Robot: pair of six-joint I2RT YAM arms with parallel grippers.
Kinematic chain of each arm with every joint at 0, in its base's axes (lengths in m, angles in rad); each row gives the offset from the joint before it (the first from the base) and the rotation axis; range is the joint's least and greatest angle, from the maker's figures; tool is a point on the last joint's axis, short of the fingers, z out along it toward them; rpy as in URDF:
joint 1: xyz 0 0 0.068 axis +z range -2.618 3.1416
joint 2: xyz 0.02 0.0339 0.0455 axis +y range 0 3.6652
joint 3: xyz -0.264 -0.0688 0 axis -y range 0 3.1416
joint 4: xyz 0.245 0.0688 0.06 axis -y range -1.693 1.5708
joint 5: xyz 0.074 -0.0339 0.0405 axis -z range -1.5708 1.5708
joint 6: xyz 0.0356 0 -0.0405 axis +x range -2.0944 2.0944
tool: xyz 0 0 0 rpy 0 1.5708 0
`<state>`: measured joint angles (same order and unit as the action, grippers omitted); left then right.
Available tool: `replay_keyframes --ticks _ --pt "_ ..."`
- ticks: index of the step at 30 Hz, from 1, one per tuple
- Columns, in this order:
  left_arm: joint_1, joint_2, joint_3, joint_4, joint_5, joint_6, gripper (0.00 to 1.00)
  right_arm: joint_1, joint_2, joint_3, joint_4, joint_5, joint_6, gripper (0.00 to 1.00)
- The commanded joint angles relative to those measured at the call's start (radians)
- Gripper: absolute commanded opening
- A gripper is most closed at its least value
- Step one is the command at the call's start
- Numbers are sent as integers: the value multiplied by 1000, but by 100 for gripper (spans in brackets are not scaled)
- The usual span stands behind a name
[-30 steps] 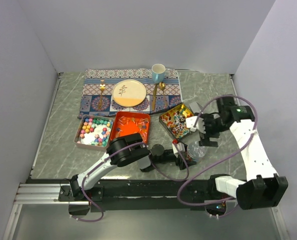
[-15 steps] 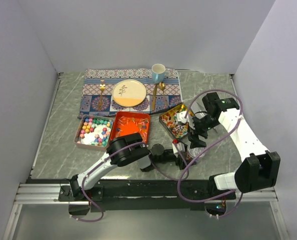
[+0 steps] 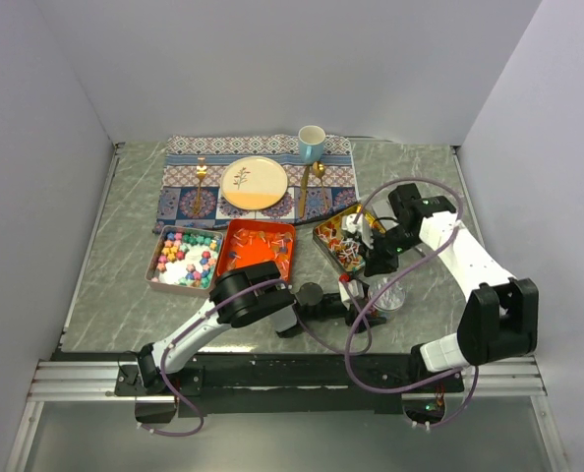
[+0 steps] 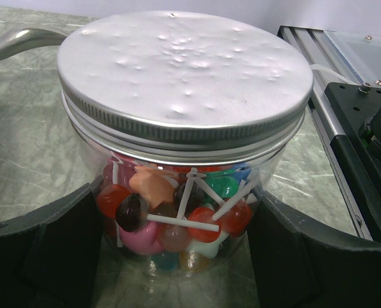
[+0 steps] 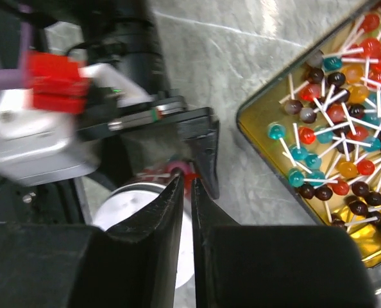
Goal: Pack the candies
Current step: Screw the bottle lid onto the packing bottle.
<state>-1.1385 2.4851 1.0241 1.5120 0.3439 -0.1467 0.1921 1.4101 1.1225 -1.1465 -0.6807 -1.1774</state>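
Observation:
The candies lie in three tins: pastel lumps (image 3: 184, 259) in the left one, red-orange lollipops in the orange one, and lollipops on white sticks (image 5: 344, 128) in the gold tin (image 3: 323, 236). A clear jar (image 4: 177, 212) with a silver lid (image 4: 184, 64) holds more lollipops. My left gripper (image 4: 177, 263) is shut on the jar's sides, low on the table. My right gripper (image 5: 186, 183) is shut with nothing between its fingers. It hangs just over the jar (image 3: 388, 295) and the lid's edge (image 5: 139, 218), beside the gold tin (image 5: 243, 122).
At the back lies a patterned placemat (image 3: 179, 202) with a plate (image 3: 254, 183), a fork (image 3: 201, 177), a spoon (image 3: 310, 182) and a blue cup (image 3: 312, 144). Walls close in both sides. A metal rail (image 3: 76, 379) runs along the near edge.
My right gripper has moved left, from beside the gold tin to over the jar, and its jaws have shut. The left arm and the jar have stayed still.

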Motion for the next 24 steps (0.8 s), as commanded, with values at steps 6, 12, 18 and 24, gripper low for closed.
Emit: replay_keyframes --ticks 6,12,18,24 --pt "13 247 -108 -329 -8 -209 1 6 -36 -116 57 99 -48 16" --pt "14 248 -107 -328 -16 -217 1 -3 -98 -203 70 176 -65 16" --pt "14 255 -107 -332 -28 -225 1 -71 -128 -233 62 216 -90 17" --pt "14 255 -107 -342 -37 -220 1 -160 -187 -237 -1 245 -128 18"
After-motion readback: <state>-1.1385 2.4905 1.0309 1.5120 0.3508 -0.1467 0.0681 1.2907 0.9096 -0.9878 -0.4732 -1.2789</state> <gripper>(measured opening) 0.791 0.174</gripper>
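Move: The left hand holds the candy-filled bottle, whose bottle lid sits about 4 cm above its hand point. From the right hand, nearly shut, that lid is some 6 cm back, 4 cm right and 5 cm below. The golden candy tray lies about 10 cm ahead and 5 cm left of the right hand, the metal scoop roughly 17 cm ahead and 3 cm right, both some 13 cm below. Nearly shut, the right hand sinks about 4 cm, then sweeps 6 cm right past the lid's forward side. ##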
